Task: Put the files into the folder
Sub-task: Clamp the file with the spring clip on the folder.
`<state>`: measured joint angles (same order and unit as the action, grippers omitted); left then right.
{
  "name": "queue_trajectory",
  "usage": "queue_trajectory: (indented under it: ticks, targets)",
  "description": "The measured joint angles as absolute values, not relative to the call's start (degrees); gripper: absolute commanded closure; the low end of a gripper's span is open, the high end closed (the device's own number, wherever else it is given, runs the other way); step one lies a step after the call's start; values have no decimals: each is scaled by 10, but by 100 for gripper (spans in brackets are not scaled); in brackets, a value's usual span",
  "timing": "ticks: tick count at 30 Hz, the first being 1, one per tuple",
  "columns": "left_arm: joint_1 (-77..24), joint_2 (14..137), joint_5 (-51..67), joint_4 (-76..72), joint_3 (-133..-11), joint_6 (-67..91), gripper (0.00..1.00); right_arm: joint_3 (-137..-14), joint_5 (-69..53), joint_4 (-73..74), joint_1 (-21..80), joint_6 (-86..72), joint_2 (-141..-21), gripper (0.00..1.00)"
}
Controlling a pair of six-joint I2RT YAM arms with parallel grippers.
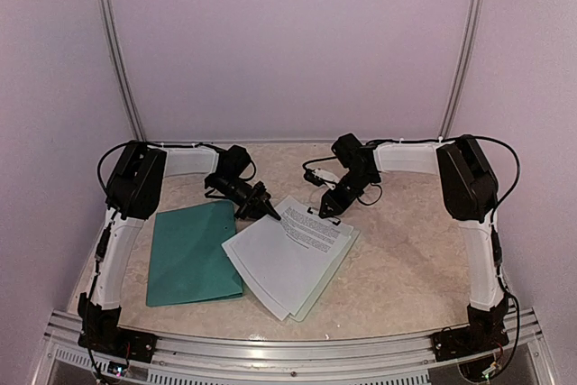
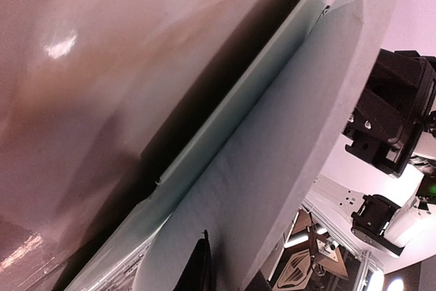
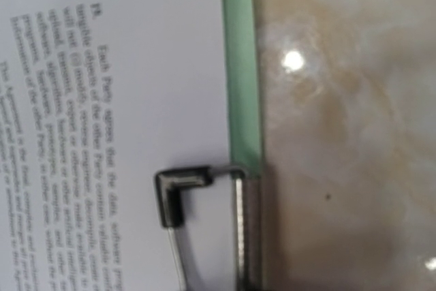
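Observation:
The files (image 1: pixel 284 259) are white printed sheets fanned on a pale mint clipboard (image 1: pixel 348 242) at the table's centre. The dark teal folder (image 1: pixel 191 254) lies flat to their left. My left gripper (image 1: pixel 270 214) is at the sheets' far left corner. In the left wrist view a dark finger (image 2: pixel 199 270) rests against a lifted sheet (image 2: pixel 272 141); the gap between the jaws is not readable. My right gripper (image 1: pixel 327 212) is down on the clipboard's metal clip (image 3: pixel 178 182), which lies over the printed sheet (image 3: pixel 122 66) and runs off the bottom edge toward my unseen fingertips.
The beige marbled tabletop (image 1: pixel 406 259) stretches right of the clipboard. White walls with metal rails close in the back and sides. An aluminium rail (image 1: pixel 297 349) runs along the near edge. The right arm (image 2: pixel 395 120) shows close behind the lifted sheet.

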<state>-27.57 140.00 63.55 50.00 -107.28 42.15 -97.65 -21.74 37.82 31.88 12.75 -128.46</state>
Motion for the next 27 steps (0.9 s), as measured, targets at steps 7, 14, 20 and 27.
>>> queue_trajectory:
  ticks: [7,14,20,27]
  targets:
    - [-276,1400,630,497,-1070,418,89,-976,-213,380,321,124,-1285,55]
    - [-276,1393,623,484,-1055,418,81,-978,-218,380,324,122,-1283,30]
    - [-274,1370,589,487,-1026,410,64,-977,-203,377,328,118,-1276,13]
    - [-270,1317,502,519,-994,384,44,-929,-168,340,328,108,-1221,1]
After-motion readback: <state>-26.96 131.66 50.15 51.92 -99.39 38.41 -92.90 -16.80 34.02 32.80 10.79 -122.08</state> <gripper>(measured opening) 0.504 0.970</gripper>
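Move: The spring clip sits within the right hand's fingers, practically at the hand point and about 1 cm below it. From there the file's middle is some 13 cm back and 9 cm to the left; the pale green folder's middle, mostly beneath it, lies about 14 cm back and 6 cm left. From the left hand, at the file's left edge, the clip lies about 12 cm to the right, level fore and aft and 3 cm lower; the teal folder's middle is roughly 19 cm left and 13 cm back. The right hand spreads its fingers from nearly shut to almost fully open around the spring clip, staying practically in place at first, then lets the clip go and lifts about 3 cm above the folder's far edge. The left hand waits with its tips slightly parted at the file's left edge, then opens to about half and draws some 3.5 cm to its left, a little back, its fingers tipping steeper downward. ##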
